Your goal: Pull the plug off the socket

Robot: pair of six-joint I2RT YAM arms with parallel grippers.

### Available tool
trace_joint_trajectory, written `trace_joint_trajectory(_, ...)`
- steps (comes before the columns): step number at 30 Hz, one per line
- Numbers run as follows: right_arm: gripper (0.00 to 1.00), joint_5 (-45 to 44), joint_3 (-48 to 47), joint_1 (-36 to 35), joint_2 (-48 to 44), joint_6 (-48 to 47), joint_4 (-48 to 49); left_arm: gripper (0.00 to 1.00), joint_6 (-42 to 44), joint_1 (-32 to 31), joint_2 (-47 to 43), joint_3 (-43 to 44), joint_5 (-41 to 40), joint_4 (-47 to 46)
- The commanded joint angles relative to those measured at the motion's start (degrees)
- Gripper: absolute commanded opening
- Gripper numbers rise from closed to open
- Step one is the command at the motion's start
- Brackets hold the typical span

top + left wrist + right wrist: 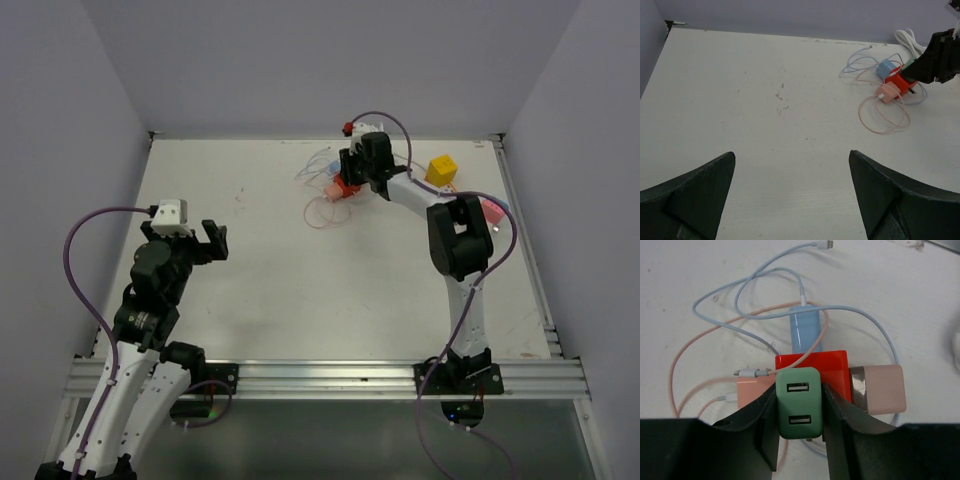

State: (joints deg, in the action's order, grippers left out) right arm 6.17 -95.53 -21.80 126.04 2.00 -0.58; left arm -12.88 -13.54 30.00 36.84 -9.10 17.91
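Observation:
A green two-port USB plug [799, 402] sits in the top of a red cube socket [832, 365] at the back of the table. My right gripper [799, 390] is shut on the green plug, one finger pressed against each side. A blue plug [805, 330] and two pink plugs [885, 387] stick out of the socket's other faces, with thin blue and pink cables looping around. In the top view the right gripper [352, 175] stands over the socket [345, 187]. My left gripper [791, 154] hangs open over bare table at the left, far from the socket [897, 80].
A yellow cube [442, 169] stands behind the right arm near the back edge. A pink object [492, 210] lies beside the right forearm. A white coiled cable [907, 40] lies behind the socket. Walls bound the table at the back and sides.

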Motion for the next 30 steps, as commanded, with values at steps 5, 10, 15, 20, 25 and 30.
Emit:
trace_joint_trajectory(5,0.23,-3.8,11.3,-7.3,-10.6,1.4,0.0,1.00,0.7,-0.1,0.6,-0.2,1.5,-2.7)
trace_joint_trajectory(10,0.15,-7.8,19.6,-14.7,-15.2,5.7,2.4,1.00,0.6,-0.1,2.1,-0.3,2.9,-2.5)
trace_joint_trajectory(15,0.08,-11.3,26.9,-21.9,-19.5,10.3,3.6,1.00,-0.1,-0.1,5.7,-0.5,4.4,-2.6)
trace_joint_trajectory(20,0.00,-13.0,35.4,-24.3,-23.0,17.2,7.9,1.00,-2.7,0.0,10.9,1.5,6.8,-0.6)
trace_joint_trajectory(25,0.00,-8.9,38.4,-24.3,-25.4,21.4,10.2,1.00,-10.2,0.0,14.2,0.8,14.3,-1.3)
trace_joint_trajectory(30,0.00,-6.4,40.2,-24.3,-26.3,23.6,12.5,1.00,-17.8,-0.1,18.7,-2.2,20.1,-5.4)
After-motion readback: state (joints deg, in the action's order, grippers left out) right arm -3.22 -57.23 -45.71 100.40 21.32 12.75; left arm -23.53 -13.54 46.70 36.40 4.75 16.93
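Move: The right fingers already hold the green plug, with the red socket some 4 cm below it. The blue plug is about 5 cm ahead, 3 left; the coral plug 3 cm back, 5 left. The pair is bound for open table about 22 cm back and 10 left of this hand. From the wide-open left hand the red socket lies roughly 30 cm ahead, 32 right and 20 below. Keeping its pinch on the green plug, the right hand drags the whole socket cluster level over the table, back about 22 cm and left some 10, quickly at first and easing off at the end, turning slightly counter-clockwise. The left hand, still open, sinks about 7 cm and shifts right 5 towards the red socket, tipping down some 20 degrees. ##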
